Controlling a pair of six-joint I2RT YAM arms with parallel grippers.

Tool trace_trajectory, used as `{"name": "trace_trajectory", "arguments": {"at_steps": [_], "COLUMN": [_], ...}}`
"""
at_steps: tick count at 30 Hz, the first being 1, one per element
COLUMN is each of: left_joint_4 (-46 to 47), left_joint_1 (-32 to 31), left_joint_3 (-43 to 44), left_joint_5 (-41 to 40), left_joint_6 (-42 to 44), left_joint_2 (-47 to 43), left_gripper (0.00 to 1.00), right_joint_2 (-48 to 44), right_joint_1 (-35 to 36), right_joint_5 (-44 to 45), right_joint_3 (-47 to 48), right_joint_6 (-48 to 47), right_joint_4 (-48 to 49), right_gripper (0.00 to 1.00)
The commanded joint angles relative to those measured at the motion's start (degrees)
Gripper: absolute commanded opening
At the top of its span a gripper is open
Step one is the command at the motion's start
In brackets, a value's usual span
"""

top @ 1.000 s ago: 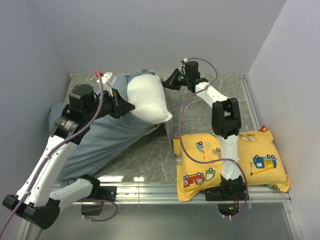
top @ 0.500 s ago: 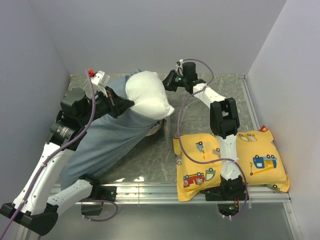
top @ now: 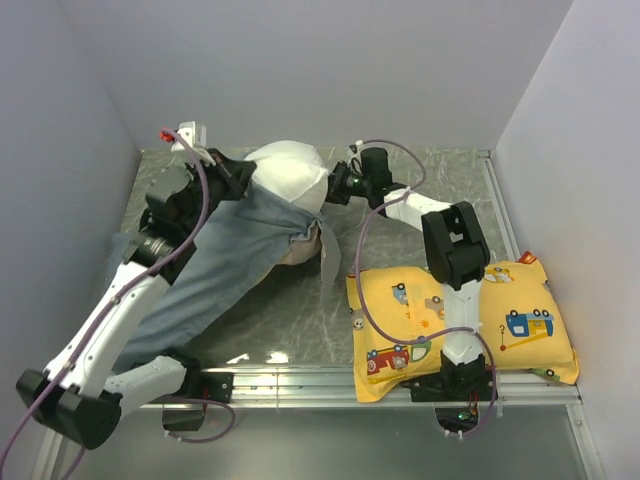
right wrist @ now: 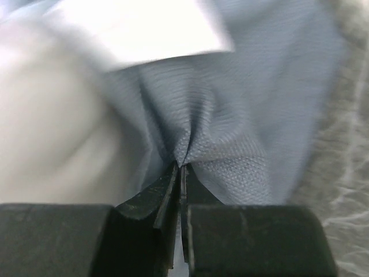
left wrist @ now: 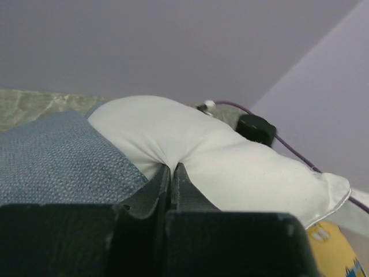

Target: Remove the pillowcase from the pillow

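Observation:
The white pillow (top: 287, 172) lies at the back of the table, its far end bare. The blue-grey pillowcase (top: 215, 265) covers its near end and trails to the front left. My left gripper (top: 236, 172) is at the pillow's left side. In the left wrist view it (left wrist: 172, 168) is shut on a pinch of the white pillow (left wrist: 242, 158), with the pillowcase (left wrist: 52, 156) to its left. My right gripper (top: 335, 186) is at the pillow's right side. In the right wrist view it (right wrist: 181, 166) is shut on a fold of the pillowcase (right wrist: 248, 121), the pillow (right wrist: 46, 133) beside it.
A yellow pillow (top: 520, 320) printed with cartoon vehicles lies at the front right, under the right arm. The walls stand close behind and to either side. A strip of pillowcase (top: 328, 255) hangs down toward the yellow pillow.
My left gripper has pulled the pillow back toward the far wall. My right gripper has come down and left and stayed shut on the pillowcase edge. Less of the white pillow shows now.

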Motion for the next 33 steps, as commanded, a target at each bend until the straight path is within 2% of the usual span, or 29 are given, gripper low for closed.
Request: {"name": "trace_trajectory", "arguments": {"at_steps": [1,3,6,14,16,17,21,26,30,33], "left_joint_4": [17.75,17.85,18.28,20.22,20.39,20.13,16.45,18.28,19.16,18.2], "left_joint_1": [-0.18,-0.18,-0.35,-5.1,-5.28,-5.28,-5.28,-4.84,-4.92,-4.92], "left_joint_3": [2.66,5.03,8.81,16.54,16.72,17.07,18.22,7.27,1.35,-0.5], "left_joint_5": [-12.47,-17.39,-22.22,-22.24,-20.76,-20.14,-14.87,-8.73,-3.98,-1.6], "left_joint_6": [-4.96,-6.11,-7.78,-5.42,-5.41,-5.24,-2.78,-3.74,-5.76,-6.03], "left_joint_2": [3.45,5.65,10.83,22.52,24.98,25.78,29.38,25.97,23.07,21.92], "left_gripper": [0.01,0.0,0.01,0.0,0.01,0.0,0.0,0.0,0.0,0.01], "right_joint_2": [-6.26,-6.78,-6.44,-6.61,-8.45,-9.5,-18.45,-26.9,-33.05,-38.31], "right_joint_1": [-0.27,-0.45,0.16,3.77,3.68,3.42,2.02,-0.62,-1.41,-2.12], "right_joint_5": [-2.18,-2.89,-2.63,1.23,3.95,5.26,11.51,16.35,19.33,21.0], "right_joint_3": [-2.56,-4.57,-5.29,-8.88,-12.65,-14.5,-26.09,-30.77,-30.43,-32.79], "right_joint_6": [4.74,6.86,8.37,3.45,2.48,2.39,2.66,0.46,-2.78,-4.81], "right_joint_4": [11.35,15.47,16.37,14.35,15.23,17.14,21.2,17.7,9.63,7.94], "right_gripper": [0.1,0.1,0.11,0.16,0.22,0.31,0.49,0.59,0.62,0.63]}}
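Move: The left gripper already pinches the white pillow by its near upper side; the pillow's middle lies about 11 cm ahead, 10 cm right and 17 cm below it. The bulk of the blue pillowcase trails under this hand, 9 cm to its left and roughly 33 cm down. The right gripper, shut on the case's edge, has the pillow's middle 10 cm to its left, 3 cm nearer and 9 cm higher; the hanging case flap is straight back about 10 cm and 8 cm lower. Keep the left gripper shut on the pillow and swing it forward about 13 cm, then rightward and down some 10 cm, easing back a little at the end. With the right, lift briefly while still closed, dip and draw back, then open the fingers to let go of the pillowcase edge and pull away to the right and up, clear of the pillow. ##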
